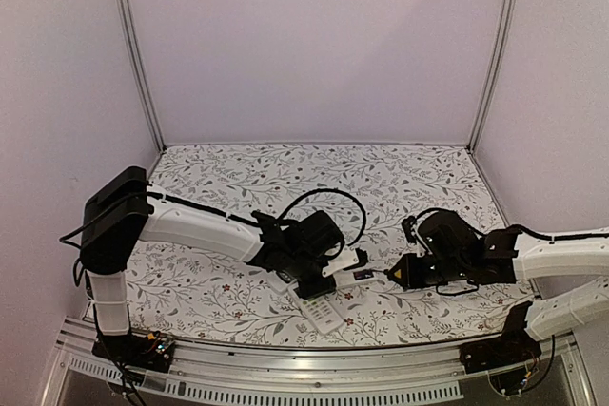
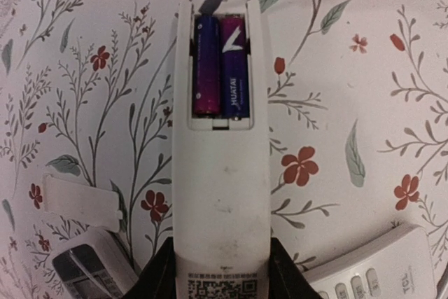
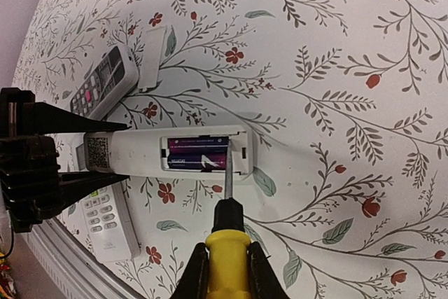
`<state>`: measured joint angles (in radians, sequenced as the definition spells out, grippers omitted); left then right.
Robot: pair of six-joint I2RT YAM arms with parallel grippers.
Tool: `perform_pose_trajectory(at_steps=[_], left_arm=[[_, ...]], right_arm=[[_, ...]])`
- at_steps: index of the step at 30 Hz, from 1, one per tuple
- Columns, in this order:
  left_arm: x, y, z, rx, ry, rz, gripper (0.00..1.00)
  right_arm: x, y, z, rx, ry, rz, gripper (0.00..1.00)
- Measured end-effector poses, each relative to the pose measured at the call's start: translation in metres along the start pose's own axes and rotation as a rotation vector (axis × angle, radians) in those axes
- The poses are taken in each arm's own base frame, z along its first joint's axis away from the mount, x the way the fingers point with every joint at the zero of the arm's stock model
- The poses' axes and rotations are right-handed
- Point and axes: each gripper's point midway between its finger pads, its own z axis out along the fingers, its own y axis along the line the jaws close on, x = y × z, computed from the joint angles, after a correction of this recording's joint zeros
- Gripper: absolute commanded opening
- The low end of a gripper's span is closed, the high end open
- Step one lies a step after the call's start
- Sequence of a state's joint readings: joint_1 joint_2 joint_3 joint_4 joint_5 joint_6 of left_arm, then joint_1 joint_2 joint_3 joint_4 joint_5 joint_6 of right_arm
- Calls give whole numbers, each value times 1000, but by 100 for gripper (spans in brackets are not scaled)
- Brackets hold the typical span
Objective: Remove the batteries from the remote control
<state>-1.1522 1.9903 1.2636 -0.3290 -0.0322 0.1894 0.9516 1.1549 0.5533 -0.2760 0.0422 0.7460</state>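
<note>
The white remote control (image 2: pixel 222 194) lies back up with its cover off. Two purple-blue batteries (image 2: pixel 221 68) sit side by side in the open bay. My left gripper (image 2: pixel 222 271) is shut on the remote's code-label end, one black finger on each side. In the right wrist view the remote (image 3: pixel 133 150) runs left to right with the batteries (image 3: pixel 196 157) showing. My right gripper (image 3: pixel 227 271) is shut on a yellow-handled screwdriver (image 3: pixel 227 239). Its metal tip reaches the bay's right end, at the batteries' ends. From above, both grippers (image 1: pixel 328 268) (image 1: pixel 404 271) face each other over the front of the table.
A white remote with buttons (image 3: pixel 105 222) lies under the held one, near the front rail (image 1: pixel 304 358). A dark-faced remote (image 3: pixel 105 78) lies farther left, with a loose white battery cover (image 3: pixel 152 57) beside it. The floral table stretches back to the walls.
</note>
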Motion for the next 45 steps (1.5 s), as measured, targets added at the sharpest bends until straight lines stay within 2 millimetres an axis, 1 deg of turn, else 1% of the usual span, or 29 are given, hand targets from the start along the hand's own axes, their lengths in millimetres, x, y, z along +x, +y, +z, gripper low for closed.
perform_pose_trajectory(at_steps=[7,12,14,16,17,19,22,27,31,34,37,38,40,41,43,45], left_arm=[[1,0,0,1,4,1,0],[3,1,-1,-7,18,0,0],[5,4,-1,-21,29,-4,0],[5,6,-2,-28,31,-7,0],[3,6,-1,-28,23,-5,0],[0,5,1,-28,14,-2,0],[-2,6,3,-30,7,1,0],[-1,7,6,-36,10,0,0],[-1,7,7,-37,12,1,0],[-1,6,7,-34,9,2,0],[0,5,8,-29,0,10,0],[0,5,8,-29,-3,14,4],[0,5,7,-30,-7,26,21],[-1,5,7,-30,-8,32,38],[-1,5,7,-31,-7,43,58],[4,6,6,-36,11,55,66]], right_arm=[[3,-3,-3,-105,-11,68,0],[2,5,-10,-179,-17,89,0],[-1,11,-13,-207,-26,93,0],[-8,23,-19,-271,-44,88,0],[-8,34,-23,-320,-41,78,0],[-5,46,-27,-380,-19,60,0],[-1,53,-29,-416,2,52,0],[1,51,-29,-408,13,53,0],[3,40,-27,-350,11,58,0],[-1,31,-27,-273,4,50,0],[-9,26,-28,-207,-5,25,0],[-12,25,-28,-186,-6,11,0],[-16,23,-29,-152,-9,-9,0],[-18,21,-29,-136,-7,-21,0],[-19,16,-29,-110,-4,-38,0],[-19,10,-27,-87,6,-52,0]])
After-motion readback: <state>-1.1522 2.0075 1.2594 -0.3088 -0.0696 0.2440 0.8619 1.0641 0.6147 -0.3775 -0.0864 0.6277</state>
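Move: The right hand holds the screwdriver, its tip already at the batteries' outer end; the batteries lie about 7 cm left, 2 cm ahead and 6 cm below that hand. From the batteries, the loose cover is some 5 cm left and 6 cm farther out, the white remote some 11 cm left and 7 cm nearer the base. From the left hand, gripping the remote's other end, the batteries are about 8 cm right, 1 cm ahead, level in height. Right hand's screwdriver levers up the farther battery, rises about 4 cm leftward, then returns right; left fingers widen. ##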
